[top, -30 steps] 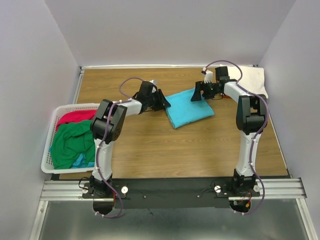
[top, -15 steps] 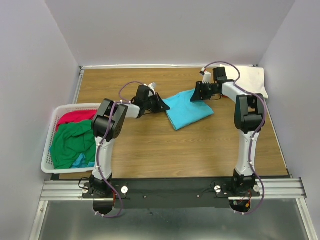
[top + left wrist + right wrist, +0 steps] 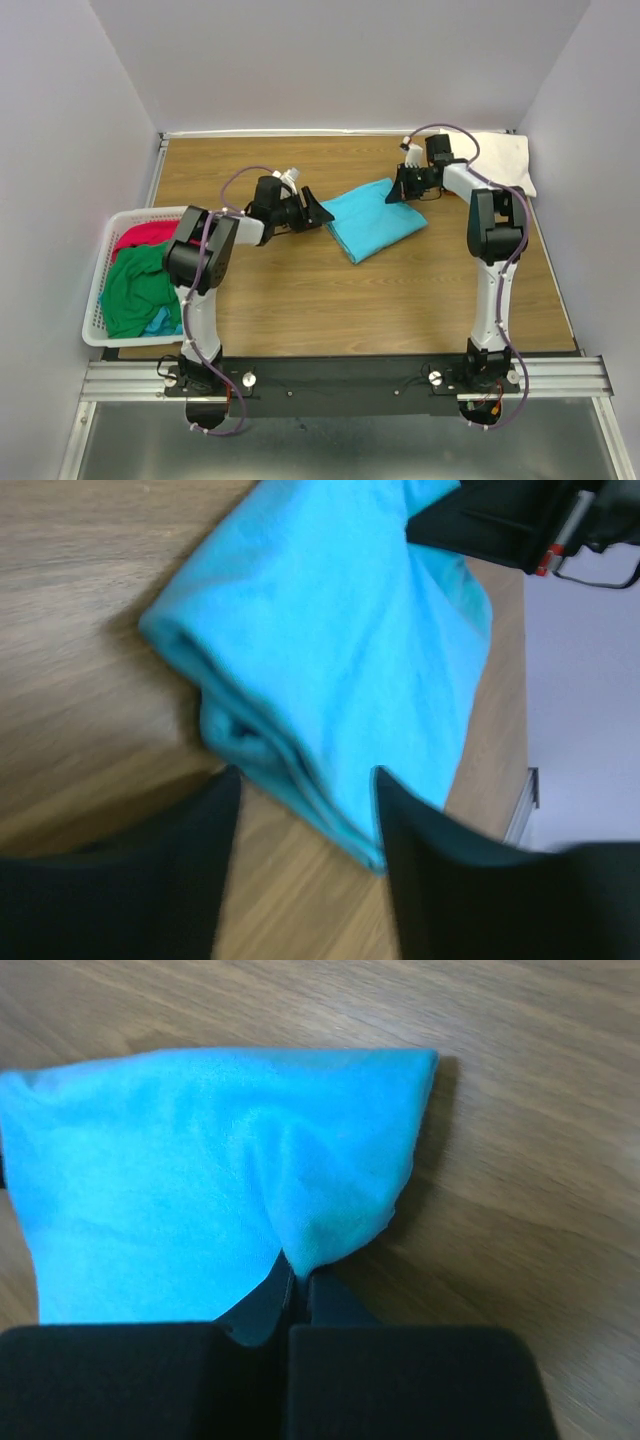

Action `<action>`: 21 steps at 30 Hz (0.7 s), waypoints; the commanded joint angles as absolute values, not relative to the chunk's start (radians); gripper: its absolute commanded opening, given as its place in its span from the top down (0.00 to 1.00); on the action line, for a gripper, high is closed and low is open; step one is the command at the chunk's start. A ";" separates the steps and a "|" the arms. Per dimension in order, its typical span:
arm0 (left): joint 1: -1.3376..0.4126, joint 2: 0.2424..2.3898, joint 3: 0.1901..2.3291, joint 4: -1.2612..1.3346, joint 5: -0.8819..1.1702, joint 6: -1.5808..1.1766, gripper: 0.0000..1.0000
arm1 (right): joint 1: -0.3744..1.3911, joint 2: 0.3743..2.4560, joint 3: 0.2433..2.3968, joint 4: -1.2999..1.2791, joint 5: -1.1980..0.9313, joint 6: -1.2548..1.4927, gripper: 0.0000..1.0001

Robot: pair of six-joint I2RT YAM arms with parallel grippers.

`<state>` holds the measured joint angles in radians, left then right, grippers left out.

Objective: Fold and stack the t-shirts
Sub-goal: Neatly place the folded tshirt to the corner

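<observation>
A folded turquoise t-shirt [image 3: 372, 218] lies on the wooden table [image 3: 300, 290] between my two arms. My left gripper [image 3: 322, 212] is at its left corner, open; in the left wrist view the shirt's layered folded edge [image 3: 300, 730] runs just past the black fingertips [image 3: 215, 810], and the gripper [image 3: 306, 780] grips nothing. At the shirt's far right edge my right gripper [image 3: 400, 190] is shut on a pinch of the turquoise cloth [image 3: 330, 1220], which rises in a small peak at the closed gripper [image 3: 298, 1278].
A white lattice basket [image 3: 95, 300] at the left table edge holds a red t-shirt [image 3: 150, 236], a green t-shirt [image 3: 140, 285] and a bit of turquoise cloth [image 3: 165, 322]. A cream-white t-shirt [image 3: 505, 160] lies folded at the back right corner. White walls enclose the table.
My right gripper has closed on the turquoise shirt's far edge. My left gripper closed briefly, then opened, and its arm drew back to the left.
</observation>
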<state>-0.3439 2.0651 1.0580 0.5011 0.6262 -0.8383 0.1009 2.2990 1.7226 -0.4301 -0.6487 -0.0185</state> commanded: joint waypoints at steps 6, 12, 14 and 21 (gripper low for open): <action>-0.281 1.613 0.977 0.289 0.378 -0.520 0.13 | 0.084 2.114 1.713 -0.489 -0.341 -0.175 1.00; -0.268 1.379 0.959 0.147 0.213 -0.371 0.08 | 0.084 1.988 1.698 -0.488 -0.229 -0.251 1.00; -0.258 1.300 0.945 0.108 0.158 -0.319 0.02 | 0.086 1.950 1.707 -0.488 -0.174 -0.281 1.00; -0.219 1.137 0.855 0.026 0.112 -0.200 0.02 | 0.086 1.904 1.779 -0.477 -0.068 -0.340 0.99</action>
<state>-0.2367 1.1915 0.9051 0.1211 0.1860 -0.3016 0.0902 1.9331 1.7187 -0.4801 -0.1753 -0.2832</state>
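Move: The white stack in the far right corner lies some 26 cm to the right of the right hand and about 10 cm ahead, its middle roughly level with the fingers. The folded t-shirt, already pinched at its far edge, has its middle about 6 cm back and 4 cm left of that hand, 1 cm lower. From the left hand, the shirt's middle lies about 13 cm right and 1 cm ahead, 4 cm below. Right hand lifts the pinched t-shirt about 15 cm, rightward towards the white stack; left opens wider, retreating up-left. ##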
